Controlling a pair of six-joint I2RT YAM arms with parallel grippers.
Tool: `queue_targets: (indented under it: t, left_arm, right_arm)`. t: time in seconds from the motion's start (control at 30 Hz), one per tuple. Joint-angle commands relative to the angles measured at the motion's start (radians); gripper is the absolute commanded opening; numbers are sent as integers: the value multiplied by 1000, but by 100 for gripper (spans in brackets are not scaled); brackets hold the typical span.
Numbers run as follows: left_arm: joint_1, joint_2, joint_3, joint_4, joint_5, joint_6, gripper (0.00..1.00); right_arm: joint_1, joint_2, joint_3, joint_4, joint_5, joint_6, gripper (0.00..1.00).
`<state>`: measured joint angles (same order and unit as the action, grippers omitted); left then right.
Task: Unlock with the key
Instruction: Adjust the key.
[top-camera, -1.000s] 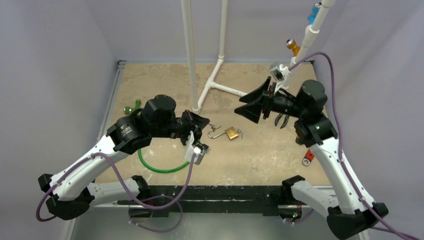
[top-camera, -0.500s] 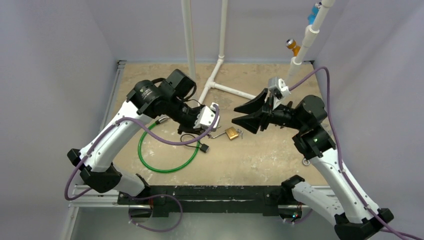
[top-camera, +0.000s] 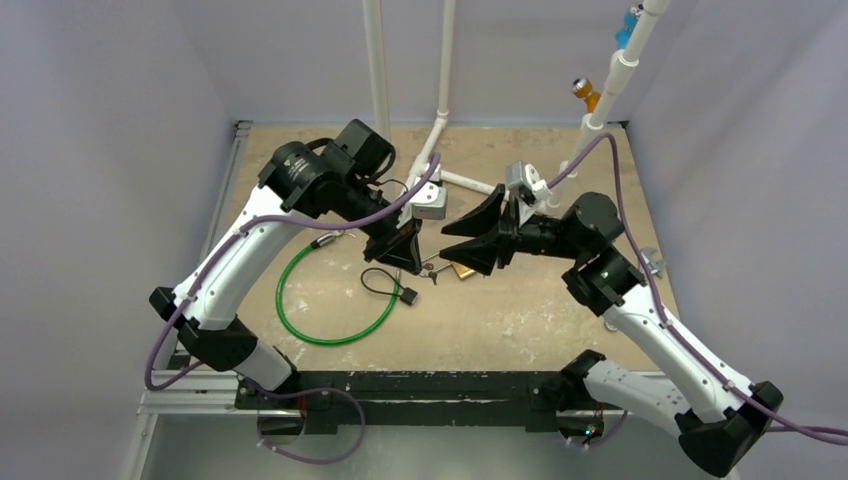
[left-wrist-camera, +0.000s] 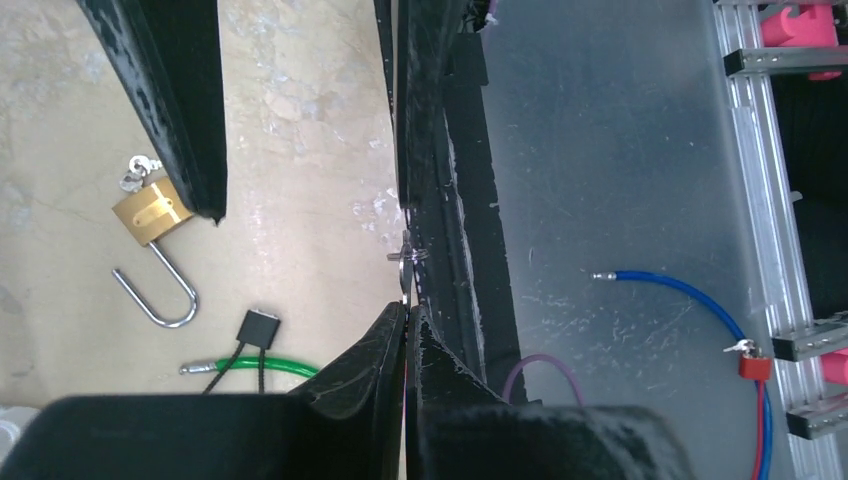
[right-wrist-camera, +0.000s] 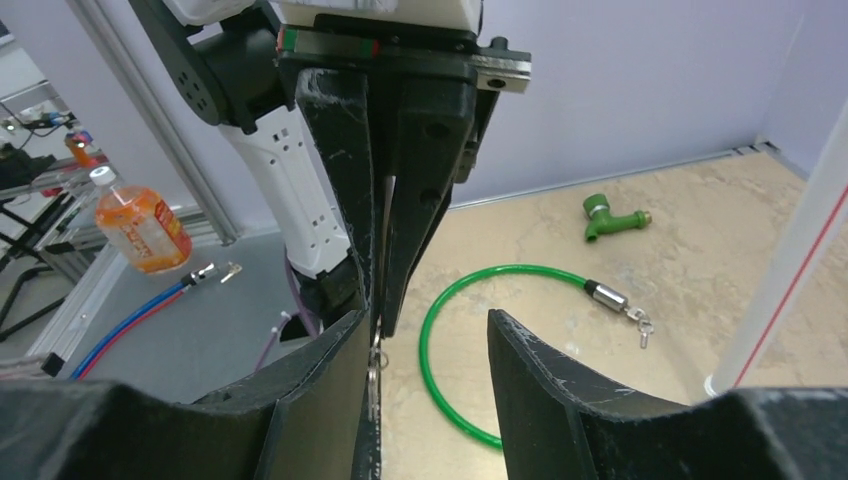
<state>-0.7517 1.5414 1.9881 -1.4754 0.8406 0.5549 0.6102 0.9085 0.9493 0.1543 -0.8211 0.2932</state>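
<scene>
The brass padlock (left-wrist-camera: 150, 210) lies on the tan table with its steel shackle (left-wrist-camera: 160, 295) toward the green cable; a small bunch of keys (left-wrist-camera: 135, 172) sits at its other end. In the top view the padlock (top-camera: 462, 270) is half hidden under my right gripper (top-camera: 452, 243). My left gripper (left-wrist-camera: 407, 305) is shut on a thin silver key (left-wrist-camera: 405, 265) that sticks out past its tips. That key (right-wrist-camera: 374, 375) hangs just short of the fingertips of my right gripper (right-wrist-camera: 425, 330), whose jaws stand apart facing the left gripper's (top-camera: 408, 262) tips.
A green cable lock (top-camera: 330, 300) loops on the table left of the padlock, with a black tag on a cord (top-camera: 405, 293) beside it. White pipes (top-camera: 440, 130) rise at the back. A green hose fitting (right-wrist-camera: 605, 215) lies at the far left edge.
My left arm has turned its gripper, bringing the key just short of the right gripper's fingertips. The right gripper has moved left over the padlock and narrowed its jaws.
</scene>
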Motion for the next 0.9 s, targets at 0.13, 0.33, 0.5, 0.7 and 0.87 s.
queue_targets:
  t: [0.13, 0.33, 0.5, 0.7, 0.87]
  left_arm:
    - [5, -1, 67, -13, 29, -86, 0]
    - [6, -4, 73, 7, 10, -95, 0]
    - [6, -10, 66, 23, -9, -102, 0]
    - [6, -16, 62, 45, -21, -108, 0]
    - [6, -13, 55, 63, -19, -122, 0]
  right_arm:
    - [91, 70, 75, -17, 6, -58, 44]
    - [117, 79, 83, -87, 41, -96, 39]
    - [118, 73, 87, -103, 58, -109, 19]
    - [121, 78, 93, -122, 69, -115, 0]
    - [121, 92, 98, -137, 69, -102, 0]
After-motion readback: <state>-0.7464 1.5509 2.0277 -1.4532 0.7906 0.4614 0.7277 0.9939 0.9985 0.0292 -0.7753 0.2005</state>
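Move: The key juts from the left hand's shut fingertips, its middle roughly 2 cm to the right of that hand and 1 cm below it, level with it fore and aft. From the open right hand the key lies about 3 cm to the left, 2 cm back and 3 cm lower. Far beneath, some 24 cm below the right hand, the brass padlock lies about 9 cm ahead and 3 cm right, and the black cable lock's block 3 cm ahead and 8 cm left. The right hand slides about 3 cm left towards the key at the left fingertips, sinking some 2.5 cm and drawing back 1 cm as its left side dips slightly, then all but stops and shuts its half-open fingers, pinching the free part of the key tip to tip with the left hand. The left hand keeps its own pinch on the key nearly in place, easing forward about 1 cm late on with a small counter-clockwise turn of some 5 degrees. ##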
